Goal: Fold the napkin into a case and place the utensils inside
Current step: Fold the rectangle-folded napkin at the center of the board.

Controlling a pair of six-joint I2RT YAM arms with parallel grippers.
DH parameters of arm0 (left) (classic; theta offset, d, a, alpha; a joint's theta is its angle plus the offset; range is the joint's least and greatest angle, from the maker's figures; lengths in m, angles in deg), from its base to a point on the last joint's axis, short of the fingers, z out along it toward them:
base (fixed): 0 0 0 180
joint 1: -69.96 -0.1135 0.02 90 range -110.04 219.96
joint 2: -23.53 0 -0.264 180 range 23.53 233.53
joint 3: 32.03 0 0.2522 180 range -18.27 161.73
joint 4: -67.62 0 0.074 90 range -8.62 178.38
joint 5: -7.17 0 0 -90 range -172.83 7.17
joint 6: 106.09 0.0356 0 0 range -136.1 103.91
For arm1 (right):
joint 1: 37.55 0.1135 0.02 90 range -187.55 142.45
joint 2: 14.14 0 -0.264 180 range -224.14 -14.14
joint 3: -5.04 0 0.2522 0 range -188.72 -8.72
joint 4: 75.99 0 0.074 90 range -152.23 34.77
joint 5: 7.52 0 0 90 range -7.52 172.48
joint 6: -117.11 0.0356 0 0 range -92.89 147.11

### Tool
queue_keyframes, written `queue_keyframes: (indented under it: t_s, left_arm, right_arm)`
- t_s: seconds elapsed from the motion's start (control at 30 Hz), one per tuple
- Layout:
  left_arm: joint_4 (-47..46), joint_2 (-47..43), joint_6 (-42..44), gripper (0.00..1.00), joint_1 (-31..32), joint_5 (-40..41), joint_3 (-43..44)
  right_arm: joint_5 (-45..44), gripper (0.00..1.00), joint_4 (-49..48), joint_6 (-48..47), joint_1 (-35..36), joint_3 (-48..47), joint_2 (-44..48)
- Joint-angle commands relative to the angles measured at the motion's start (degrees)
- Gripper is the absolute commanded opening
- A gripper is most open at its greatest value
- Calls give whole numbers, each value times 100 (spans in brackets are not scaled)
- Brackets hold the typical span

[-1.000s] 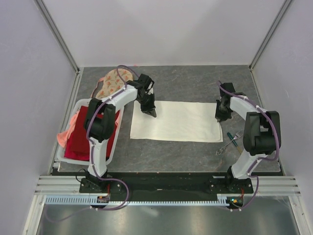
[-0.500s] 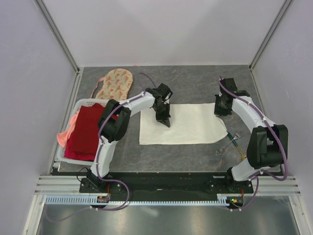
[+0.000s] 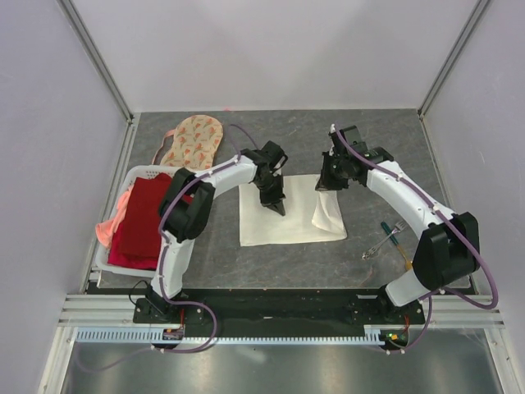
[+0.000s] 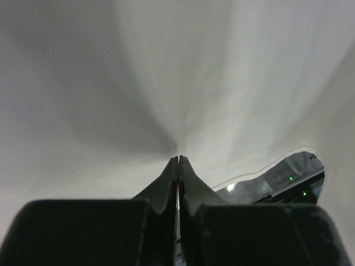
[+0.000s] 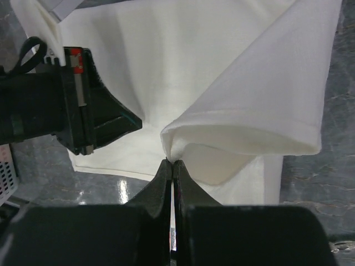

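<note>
The cream-white napkin (image 3: 275,222) lies mid-table, its right side lifted and doubled over leftward into a flap (image 3: 328,215). My right gripper (image 3: 329,182) is shut on the raised edge of that flap; in the right wrist view the jaws (image 5: 172,161) pinch the napkin (image 5: 166,66) where it curls. My left gripper (image 3: 277,206) stands tip-down on the napkin's upper middle, shut, with creases in the cloth (image 4: 166,72) running into its tip (image 4: 178,158). The left gripper (image 5: 108,119) also shows in the right wrist view. The utensils (image 3: 387,239) lie on the table right of the napkin.
A white basket (image 3: 131,176) at the left holds a red cloth (image 3: 148,217). A peach floral cloth (image 3: 195,138) lies behind it. The dark grey table (image 3: 328,131) is fenced by pale walls on three sides.
My right gripper has carried the napkin's right edge up and leftward, folding it over. The left gripper moved right with the napkin, whose left edge slid right too.
</note>
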Motion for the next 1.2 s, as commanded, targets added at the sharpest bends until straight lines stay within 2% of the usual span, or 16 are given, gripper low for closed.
queue_keyframes:
  t_s: [0.0, 0.13, 0.33, 0.67, 0.83, 1.17]
  left_arm:
    - [52, -1089, -271, 4, -396, -119, -828]
    - [52, -1564, 124, 4, -765, 442, -1463]
    - [123, -1600, 477, 3, -801, 1076, -1973]
    - [-255, -1397, 354, 3, -740, 980, -2360]
    - [-431, -1494, 240, 3, -713, 989, -2553]
    - [-510, -1792, 90, 2, -713, 927, -2677]
  right_arm:
    - [217, 0, -162, 396, 183, -292, 10]
    - [235, 0, -214, 536, 516, -459, -114]
    - [288, 0, -373, 686, 1000, -767, -526]
    - [455, 0, -584, 1099, 1511, -1452, -1607]
    - [665, 0, -794, 1512, 1651, -1470, -1871]
    - [824, 0, -1102, 1670, 1739, -1593, -2460]
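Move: The rectangle-folded napkin's left edge, where I'm taking the pinched right end, lies about 24 cm left, 3 cm back and 13 cm below my right hand. The fork and whisk lie about 23 cm to that hand's right and 11 cm nearer me. From my left hand, low on the napkin, that same edge is some 14 cm left and 1 cm back, the patterned pouch 30 cm left and 24 cm ahead, and the basket of cloths 43 cm left and 2 cm back. I keep the napkin's end pinched in my right hand and carry it about 17 cm left over the rest of the napkin, sinking some 5 cm in the second half as the fingers tip more downward. Ahead of it my left hand comes off the middle, hops about 12 cm left and slightly back, then sets its nearly shut tips down beside the left edge and holds there. ##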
